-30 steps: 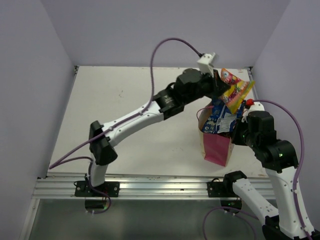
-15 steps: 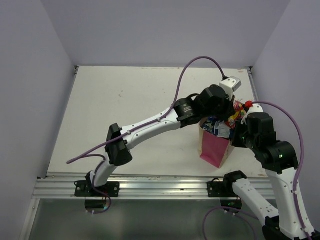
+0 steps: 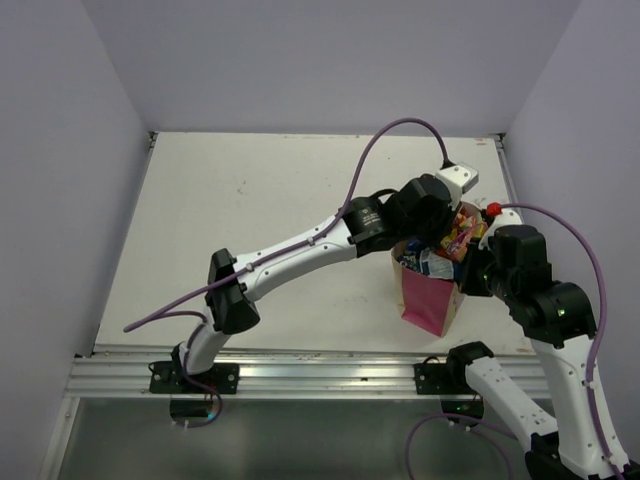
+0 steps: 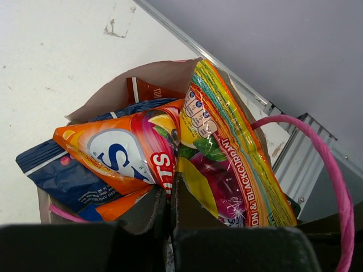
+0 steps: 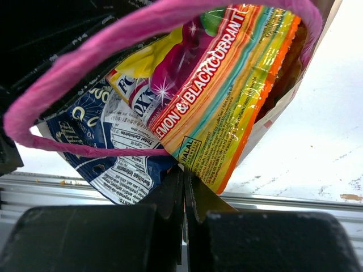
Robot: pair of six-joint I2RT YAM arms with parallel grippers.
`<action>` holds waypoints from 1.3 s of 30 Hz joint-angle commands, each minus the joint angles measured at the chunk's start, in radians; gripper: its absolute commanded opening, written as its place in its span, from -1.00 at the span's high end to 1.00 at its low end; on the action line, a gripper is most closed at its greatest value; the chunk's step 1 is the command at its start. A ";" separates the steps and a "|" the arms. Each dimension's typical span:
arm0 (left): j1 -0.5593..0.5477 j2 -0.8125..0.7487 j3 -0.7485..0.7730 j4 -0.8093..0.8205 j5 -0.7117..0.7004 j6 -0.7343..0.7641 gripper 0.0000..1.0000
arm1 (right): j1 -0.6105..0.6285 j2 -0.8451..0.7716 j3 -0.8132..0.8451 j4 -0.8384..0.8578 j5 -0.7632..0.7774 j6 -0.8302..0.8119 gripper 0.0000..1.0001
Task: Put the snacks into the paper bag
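Observation:
The paper bag (image 3: 430,300), pale at the top and magenta at the base, stands at the table's right with a pink cord handle (image 4: 324,153). Inside it lie an orange packet (image 4: 119,153), a blue-white packet (image 5: 119,153) and a dark red packet (image 4: 150,89). The pink-yellow candy packet (image 4: 227,153) sticks up out of the mouth. My left gripper (image 4: 172,184) reaches into the bag from above, shut on that packet's lower edge. My right gripper (image 5: 184,173) sits at the bag's right rim (image 5: 282,107), shut on the paper there.
The left arm (image 3: 300,245) stretches diagonally across the white table (image 3: 250,200) toward the bag. A metal rail (image 3: 300,372) runs along the near edge. Grey walls close the table at back and sides, and the right wall is close to the bag.
The left gripper has come down from above the bag, lowering the candy packet into its mouth. The bag has shifted slightly left. The right arm has stayed in place.

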 commanded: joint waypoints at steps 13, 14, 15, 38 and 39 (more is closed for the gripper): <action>-0.088 0.000 -0.176 -0.448 0.023 0.107 1.00 | -0.004 -0.002 0.034 0.052 0.048 -0.009 1.00; -0.091 0.005 -0.158 -0.460 -0.029 0.101 1.00 | -0.002 -0.002 0.034 0.054 0.045 -0.008 1.00; -0.094 0.012 -0.129 -0.468 -0.063 0.096 1.00 | -0.004 -0.002 0.032 0.052 0.044 -0.009 1.00; -0.077 -0.515 -0.397 0.229 -0.468 -0.006 -0.99 | -0.002 -0.009 0.026 0.052 0.050 -0.011 1.00; -0.067 -0.508 -0.395 0.198 -0.424 -0.031 -0.99 | -0.002 -0.009 0.026 0.054 0.048 -0.012 0.99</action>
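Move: My left hand is already inside the paper bag's mouth with the sweets packet pinched; the bag's middle is about 12 cm below it, 3 cm left and 1 cm back. The blue packet lies some 5 cm left, 4 cm nearer and slightly lower. My right gripper, at the rim, is about 6 cm back, 3 cm right and slightly below. From my right hand the bag's middle is roughly 5 cm ahead, 6 cm left, 10 cm below. I ease the pinched sweets packet about 2 cm down into the bag's mouth with my left hand, drifting left and a little back, then start lifting and spread the fingers wide to let go. The emptied hand pulls away up and left, clearing the bag by some 15 cm, the wrist tipping up and turning counter-clockwise. My right hand stays shut on the near right rim. ##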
